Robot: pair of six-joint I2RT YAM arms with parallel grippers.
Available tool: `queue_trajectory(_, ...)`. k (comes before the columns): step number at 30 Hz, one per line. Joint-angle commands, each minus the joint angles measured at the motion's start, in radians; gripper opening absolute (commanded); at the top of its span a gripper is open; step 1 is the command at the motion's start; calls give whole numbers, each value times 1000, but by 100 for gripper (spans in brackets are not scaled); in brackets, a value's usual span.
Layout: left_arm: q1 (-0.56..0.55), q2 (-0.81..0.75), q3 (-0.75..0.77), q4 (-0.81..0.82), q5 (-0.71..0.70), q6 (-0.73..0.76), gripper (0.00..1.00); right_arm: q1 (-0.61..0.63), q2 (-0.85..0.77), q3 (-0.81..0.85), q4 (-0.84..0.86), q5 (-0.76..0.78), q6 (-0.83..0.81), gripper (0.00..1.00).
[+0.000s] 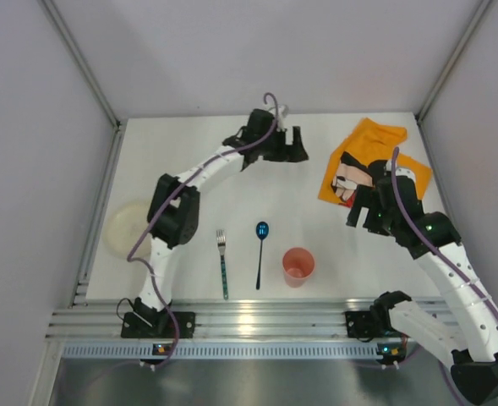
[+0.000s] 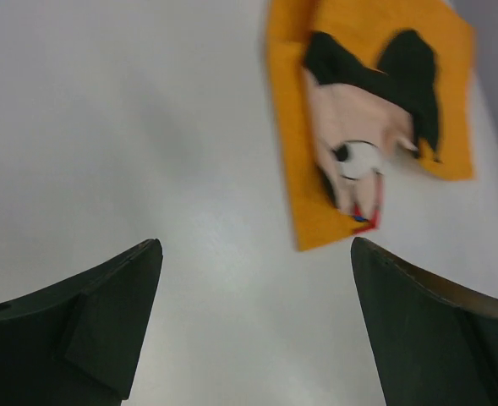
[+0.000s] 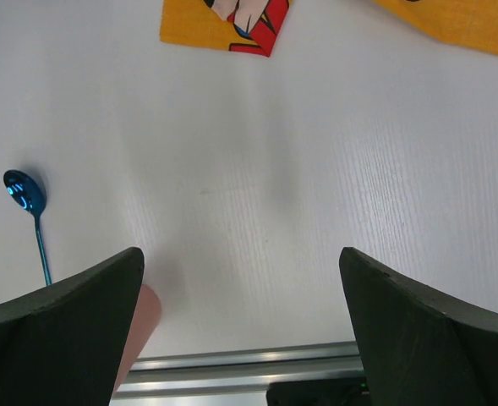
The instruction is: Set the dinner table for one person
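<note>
The dinner table [image 1: 189, 178] is a white top. On it, near the front, a fork [image 1: 222, 262], a blue spoon [image 1: 260, 249] and a pink cup [image 1: 298, 266] lie in a row. A pale plate [image 1: 128, 228] rests at the left edge. An orange placemat [image 1: 363, 161] printed with a cartoon mouse lies rumpled at the back right. My left gripper [image 1: 289, 145] hovers open at the back middle, left of the placemat [image 2: 367, 118]. My right gripper [image 1: 360, 213] hangs open just in front of the placemat [image 3: 223, 25], partly covering it from above. Neither holds anything.
A ribbed aluminium rail [image 1: 249, 321] runs along the table's near edge, also visible as the rail [image 3: 232, 364] in the right wrist view. Grey walls close in the left, back and right sides. The spoon [image 3: 29, 211] and cup [image 3: 143, 330] lie left of my right gripper [image 3: 240, 254].
</note>
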Motion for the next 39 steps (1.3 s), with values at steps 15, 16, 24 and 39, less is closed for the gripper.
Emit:
queue_trajectory(15,-188,449,310,2,416,-304,98,12,-51,48,-184,72,70,100)
queue_trajectory(16,-187,449,311,-13,390,-296,98,11,-51,48,-184,71,73,100)
queue_trajectory(24,-190,482,308,-41,384,-270,42,10,-20,49,-182,77,63,100)
queue_trajectory(39,-240,561,405,-156,231,-203,0,12,17,61,-167,81,-3,100)
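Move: The napkin's near left corner lies about 9 cm back, 14 cm to the right and 14 cm below my open left hand. At the same depth below, the napkin's middle is some 3 cm ahead and 32 cm right, the cup some 32 cm back and 7 cm right, and the spoon about 27 cm back and 6 cm left. From my right hand, that corner is roughly 16 cm ahead, 10 cm left and 18 cm below. I sweep my left hand fast to the right, down and back, about 17, 13 and 10 cm, onto the napkin's near left corner, tipping the fingers some 25 degrees steeper and swinging them clockwise. Once almost there I ease down the last few centimetres while closing from wide open to nearly shut, pinching the corner. My right hand, open and empty, draws back about 3 cm. ##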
